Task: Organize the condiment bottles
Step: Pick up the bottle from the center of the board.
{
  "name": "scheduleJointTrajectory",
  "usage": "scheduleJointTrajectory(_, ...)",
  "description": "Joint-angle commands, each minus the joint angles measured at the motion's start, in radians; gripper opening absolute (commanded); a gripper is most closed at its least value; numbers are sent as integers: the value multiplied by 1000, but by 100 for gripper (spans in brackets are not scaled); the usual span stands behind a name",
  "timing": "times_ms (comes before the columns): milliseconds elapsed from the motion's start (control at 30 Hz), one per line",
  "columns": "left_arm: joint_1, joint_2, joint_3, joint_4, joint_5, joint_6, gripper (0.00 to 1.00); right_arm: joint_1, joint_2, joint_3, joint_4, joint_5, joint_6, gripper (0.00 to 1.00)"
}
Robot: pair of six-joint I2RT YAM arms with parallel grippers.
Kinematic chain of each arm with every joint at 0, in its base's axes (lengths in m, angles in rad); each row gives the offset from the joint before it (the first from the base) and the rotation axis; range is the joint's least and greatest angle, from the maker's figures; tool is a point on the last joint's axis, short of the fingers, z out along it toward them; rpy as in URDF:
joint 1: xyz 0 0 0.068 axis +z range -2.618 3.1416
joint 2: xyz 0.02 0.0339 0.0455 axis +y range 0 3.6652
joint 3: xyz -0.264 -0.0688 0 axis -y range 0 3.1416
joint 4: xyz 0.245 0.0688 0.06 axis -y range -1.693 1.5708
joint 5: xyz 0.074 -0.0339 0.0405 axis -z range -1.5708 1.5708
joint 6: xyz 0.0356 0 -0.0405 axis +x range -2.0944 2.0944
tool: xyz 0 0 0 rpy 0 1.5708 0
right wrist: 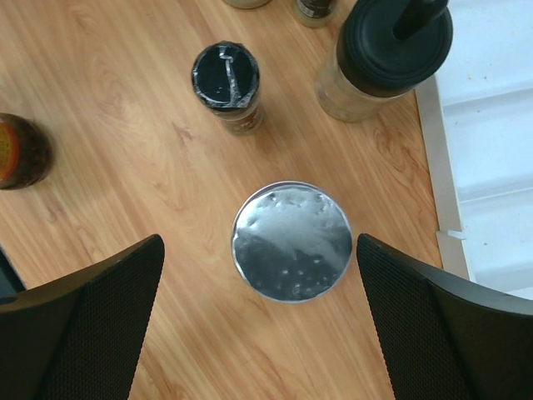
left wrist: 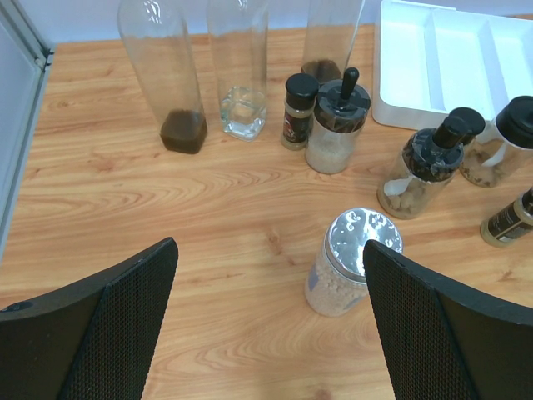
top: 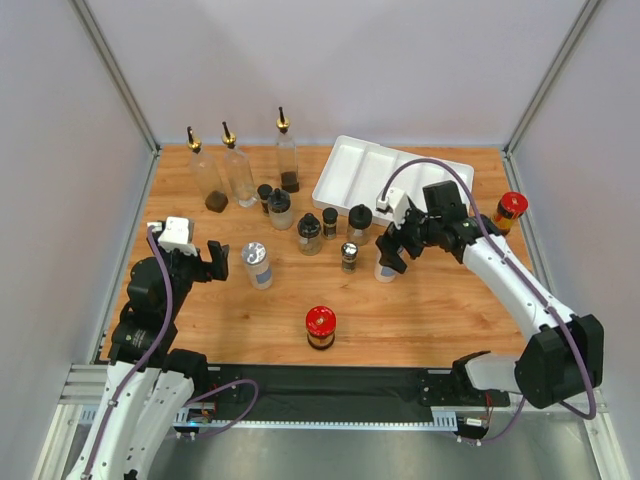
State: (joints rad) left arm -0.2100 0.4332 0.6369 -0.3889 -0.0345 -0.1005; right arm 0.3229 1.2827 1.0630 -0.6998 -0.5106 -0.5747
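Observation:
Three tall clear pourer bottles (top: pixel 238 170) stand in a row at the back left. In front of them is a cluster of small black-capped jars (top: pixel 309 233). My left gripper (top: pixel 205 262) is open, high over the wood, just left of a silver-lidded shaker (top: pixel 257 265). In the left wrist view this shaker (left wrist: pixel 354 258) stands in front of the right fingertip (left wrist: pixel 391 275), untouched. My right gripper (right wrist: pixel 258 242) is open, slanting down above a second silver-lidded shaker (right wrist: pixel 291 242), whose lid lies between the fingers. Red-lidded jars stand at the front middle (top: pixel 320 327) and at the right edge (top: pixel 510 212).
A white divided tray (top: pixel 350 165) lies at the back right, its edge (right wrist: pixel 441 167) close beside the right gripper. A black-capped jar (right wrist: pixel 226 77) and a wide black-lidded jar (right wrist: pixel 391 50) stand just beyond the shaker. Grey walls and metal posts enclose the table.

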Motion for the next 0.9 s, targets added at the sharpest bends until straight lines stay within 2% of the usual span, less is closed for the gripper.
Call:
scheduleJointTrajectory(0,-5,1,9,1,8,5,100,13,29,41,56,109,48,100)
scheduleJointTrajectory(233,-6,1,10,-1,8,7,100,36,87,37,57,147,58,99)
scheduleJointTrajectory(433,-8,-2,12,-2,7,5,100,41,107,32,51,132,59,90)
scheduleJointTrajectory(533,-9,-2,12,-1,8,7,100,47,116,32,46,130,59,82)
scheduleJointTrajectory(633,-9,-2,12,-2,8,7,100,50,130,38,31,121,56,68)
scheduleJointTrajectory(667,-9,1,12,-2,8,5,100,51,130,38,25,116,55,58)
scheduleJointTrajectory(733,-9,-2,12,-1,8,7,100,51,127,40,20,113,50,47)
scheduleJointTrajectory(767,-9,-2,12,-2,8,7,100,50,121,41,14,113,46,38)
scheduleJointTrajectory(867,-9,-2,12,-2,8,7,100,53,99,48,0,116,36,26)
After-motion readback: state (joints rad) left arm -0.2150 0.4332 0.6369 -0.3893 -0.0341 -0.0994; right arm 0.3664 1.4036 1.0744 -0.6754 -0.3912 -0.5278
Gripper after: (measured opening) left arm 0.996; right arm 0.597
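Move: The silver-lidded bottle stands almost under the right gripper, its middle about 1 cm ahead, level sideways and some 8 cm below. From it, the small spice jar is about 8 cm to the left and 2 cm farther out, the black-lidded jar about 6 cm left and 9 cm farther out, and the white tray's middle roughly 22 cm farther out and 4 cm right. From the left hand the bottle lies about 35 cm right, 5 cm ahead and 17 cm below. Down by some 3.5 cm and a little forward, the right hand lowers its open fingers around the top of the silver-lidded bottle, the slanted wrist steepening by only 5 degrees or so. As the descent eases off, the fingers close from wide open to a bit over half and pinch the bottle on both sides at the lid. ##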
